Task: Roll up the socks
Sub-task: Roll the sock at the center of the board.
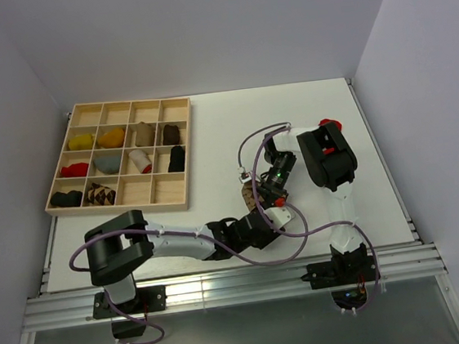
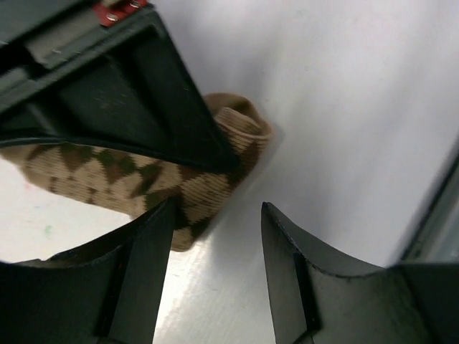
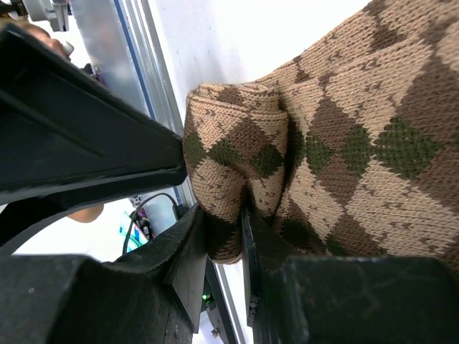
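Observation:
The brown-and-tan argyle sock (image 1: 251, 193) lies on the white table between the two arms. My right gripper (image 3: 226, 240) is shut on its rolled end (image 3: 233, 154), and the rest of the sock (image 3: 366, 136) spreads out to the right. In the left wrist view the sock (image 2: 136, 179) lies just past my left gripper (image 2: 219, 215), which is open and empty, with its left finger (image 2: 147, 265) beside the sock's edge. A red sock (image 1: 330, 123) shows partly behind the right arm. No loose plain black sock is in view.
A wooden compartment tray (image 1: 187, 148) at the back left holds yellow, orange, grey, red, black and argyle sock bundles. The metal rail (image 1: 225, 283) runs along the table's near edge, close to both grippers. Purple cables (image 1: 252, 149) loop over the arms.

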Robot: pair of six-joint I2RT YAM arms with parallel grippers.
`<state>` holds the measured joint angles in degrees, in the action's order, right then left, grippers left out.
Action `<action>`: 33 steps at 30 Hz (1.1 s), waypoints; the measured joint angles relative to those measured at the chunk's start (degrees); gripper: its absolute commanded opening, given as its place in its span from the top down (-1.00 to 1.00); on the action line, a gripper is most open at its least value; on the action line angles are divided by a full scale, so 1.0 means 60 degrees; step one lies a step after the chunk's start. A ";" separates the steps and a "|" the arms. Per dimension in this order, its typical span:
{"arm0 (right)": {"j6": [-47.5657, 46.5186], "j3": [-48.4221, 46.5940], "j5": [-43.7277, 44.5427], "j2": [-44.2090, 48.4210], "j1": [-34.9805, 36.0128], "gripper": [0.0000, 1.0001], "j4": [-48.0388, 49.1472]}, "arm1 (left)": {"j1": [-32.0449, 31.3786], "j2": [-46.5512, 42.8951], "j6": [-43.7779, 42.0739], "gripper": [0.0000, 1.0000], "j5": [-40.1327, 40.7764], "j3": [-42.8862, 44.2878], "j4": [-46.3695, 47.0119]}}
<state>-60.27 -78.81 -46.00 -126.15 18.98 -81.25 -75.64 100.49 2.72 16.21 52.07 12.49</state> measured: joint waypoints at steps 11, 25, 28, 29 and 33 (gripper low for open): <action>0.0000 0.0000 0.0007 0.0000 0.0000 0.45 0.0000 | -0.0430 0.0718 -0.1905 -0.10 0.1902 -0.0361 0.1191; 0.0066 0.0000 0.0087 -0.0015 0.0000 0.46 -0.0044 | -0.0772 0.1290 -0.3391 -0.07 0.2481 -0.0929 0.3228; 0.0087 0.0000 0.0153 -0.0025 0.0000 0.46 -0.0080 | -0.0776 0.1410 -0.3530 0.05 0.2459 -0.0965 0.3552; 0.0098 0.0000 0.0171 -0.0033 0.0000 0.46 -0.0095 | -0.0776 0.1446 -0.3585 0.14 0.2444 -0.0965 0.3603; 0.0146 0.0000 0.0237 -0.0062 0.0000 0.38 -0.0149 | -0.0783 0.1552 -0.3603 0.98 0.2310 -0.0911 0.3606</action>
<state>-59.40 -78.81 -44.58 -126.52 18.98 -82.15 -80.34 109.80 -18.90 30.06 46.61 34.13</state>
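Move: The near folded end of the center sock, where the left fingers will close, lies about 2 cm ahead of the left gripper and 2 cm below it, neither to its left nor its right. The right fingertips, already holding the fold, are some 4 cm ahead of the left gripper and 1 cm to its right. The sock's far end lies roughly 8 cm ahead and 8 cm left of it. From the right gripper, the near folded end is about 2 cm back and 1 cm left. Bring the open left gripper down about 2.5 cm and slightly forward onto the near end of the folded sock, turning the wrist some 25 degrees so the fingers point more forward and a little flatter. Then close them to pinch the fold beside the right fingertips, while the right gripper keeps its hold almost unmoved. ##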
